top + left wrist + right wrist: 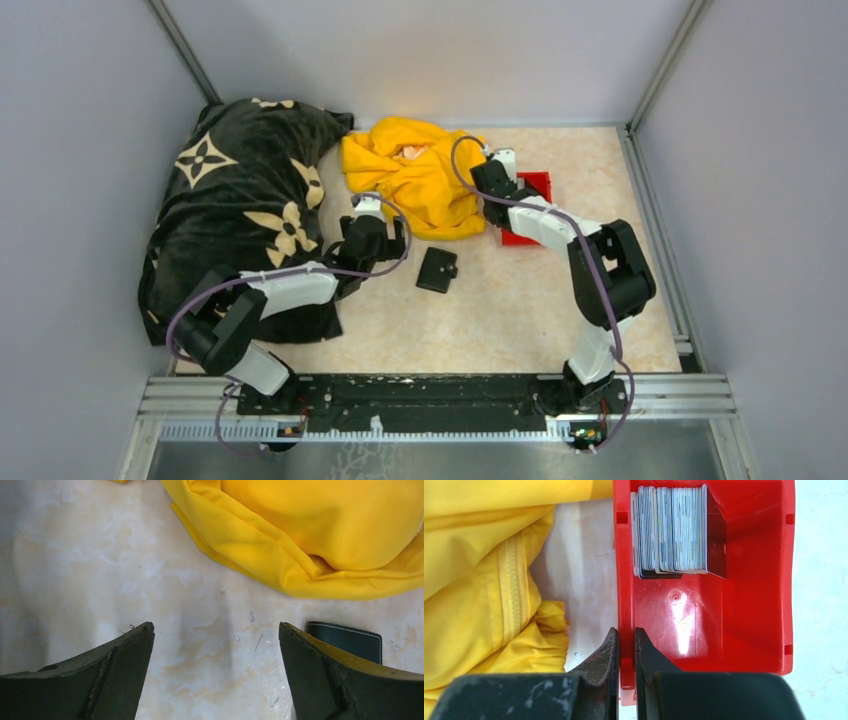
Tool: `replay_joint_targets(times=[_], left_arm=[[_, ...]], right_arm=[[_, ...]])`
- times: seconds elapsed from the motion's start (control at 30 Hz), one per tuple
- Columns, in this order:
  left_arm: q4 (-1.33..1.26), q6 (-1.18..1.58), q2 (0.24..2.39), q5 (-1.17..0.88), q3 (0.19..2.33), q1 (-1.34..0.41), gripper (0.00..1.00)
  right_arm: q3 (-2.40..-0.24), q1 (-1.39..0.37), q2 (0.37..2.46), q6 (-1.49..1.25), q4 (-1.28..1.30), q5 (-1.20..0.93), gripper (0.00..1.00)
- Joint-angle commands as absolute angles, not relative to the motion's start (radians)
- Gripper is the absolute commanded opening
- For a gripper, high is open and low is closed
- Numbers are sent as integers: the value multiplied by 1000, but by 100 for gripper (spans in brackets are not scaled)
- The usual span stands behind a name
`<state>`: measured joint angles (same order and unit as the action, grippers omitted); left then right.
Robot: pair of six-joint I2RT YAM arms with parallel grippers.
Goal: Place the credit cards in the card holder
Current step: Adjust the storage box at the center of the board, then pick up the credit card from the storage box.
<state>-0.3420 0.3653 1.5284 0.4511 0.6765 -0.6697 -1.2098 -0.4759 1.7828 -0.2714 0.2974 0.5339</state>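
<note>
The credit cards [669, 530] stand on edge as a tight grey-silver stack at the far end of a red bin [744, 605]. My right gripper [626, 632] is shut on the bin's left wall, one finger inside and one outside. From above, that gripper [497, 185] sits at the bin [537, 184], and the arm hides the cards. The card holder [437, 269], a closed black wallet, lies flat mid-table. My left gripper [216, 630] hangs open over bare table, and the card holder [350, 641] peeks out just beyond its right finger.
A crumpled yellow garment [415, 175] lies between the two grippers, close to the bin's left wall [484, 580]. A black blanket with cream flowers [240, 200] covers the left side of the table. Grey walls enclose the table on three sides.
</note>
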Motion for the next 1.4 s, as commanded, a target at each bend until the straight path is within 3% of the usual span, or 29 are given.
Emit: replay_joint_targets(times=[0.0, 0.2, 0.4, 0.57, 0.93, 1.03, 1.07, 1.37], left_arm=[[-305, 405, 1547, 429, 700, -702, 100], [-302, 421, 1566, 426, 700, -732, 100], [-303, 434, 1578, 426, 710, -744, 100], [-301, 448, 1574, 432, 718, -746, 100], [-428, 524, 1396, 460, 632, -742, 100], [-549, 511, 1324, 323, 540, -723, 95], [-578, 504, 1311, 278, 520, -719, 98], [-464, 473, 1319, 264, 563, -721, 100]], right_arm=[[-1183, -515, 1741, -239, 328, 516, 1], [-1171, -515, 1727, -252, 346, 545, 13], [-1175, -515, 1688, -245, 367, 566, 48], [-1194, -515, 1660, -238, 392, 572, 59], [-1188, -510, 1476, -214, 286, 597, 63], [-1203, -482, 1495, -208, 273, 581, 64], [-1211, -468, 1509, -214, 278, 573, 63], [-1209, -316, 1574, -272, 218, 309, 63]])
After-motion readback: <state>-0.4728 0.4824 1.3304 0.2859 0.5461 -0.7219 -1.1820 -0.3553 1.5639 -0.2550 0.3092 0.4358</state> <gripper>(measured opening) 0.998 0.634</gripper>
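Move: The right hand is pinching the storage box's left wall near its near end, so the box's middle lies roughly 5 cm to its right, 3 ahead and 4 below, with the card stack about 7 ahead, 3 right. The yellow jacket is centred some 16 cm to its left and 7 ahead. From the left hand, the card holder lies about 13 cm right, 5 back and 8 below; the storage box 32 right, 9 ahead. Still gripping the storage box's left wall, the right fingers ease it back and left barely 1 cm, then open over halfway and let go while the hand backs off. It rises about 9 cm, tipping up some 10 degrees, then swings right and forward while sinking slightly, to hover over the box. The left hand, wide open, goes back, right and down, then lifts to end about 5 cm higher. ##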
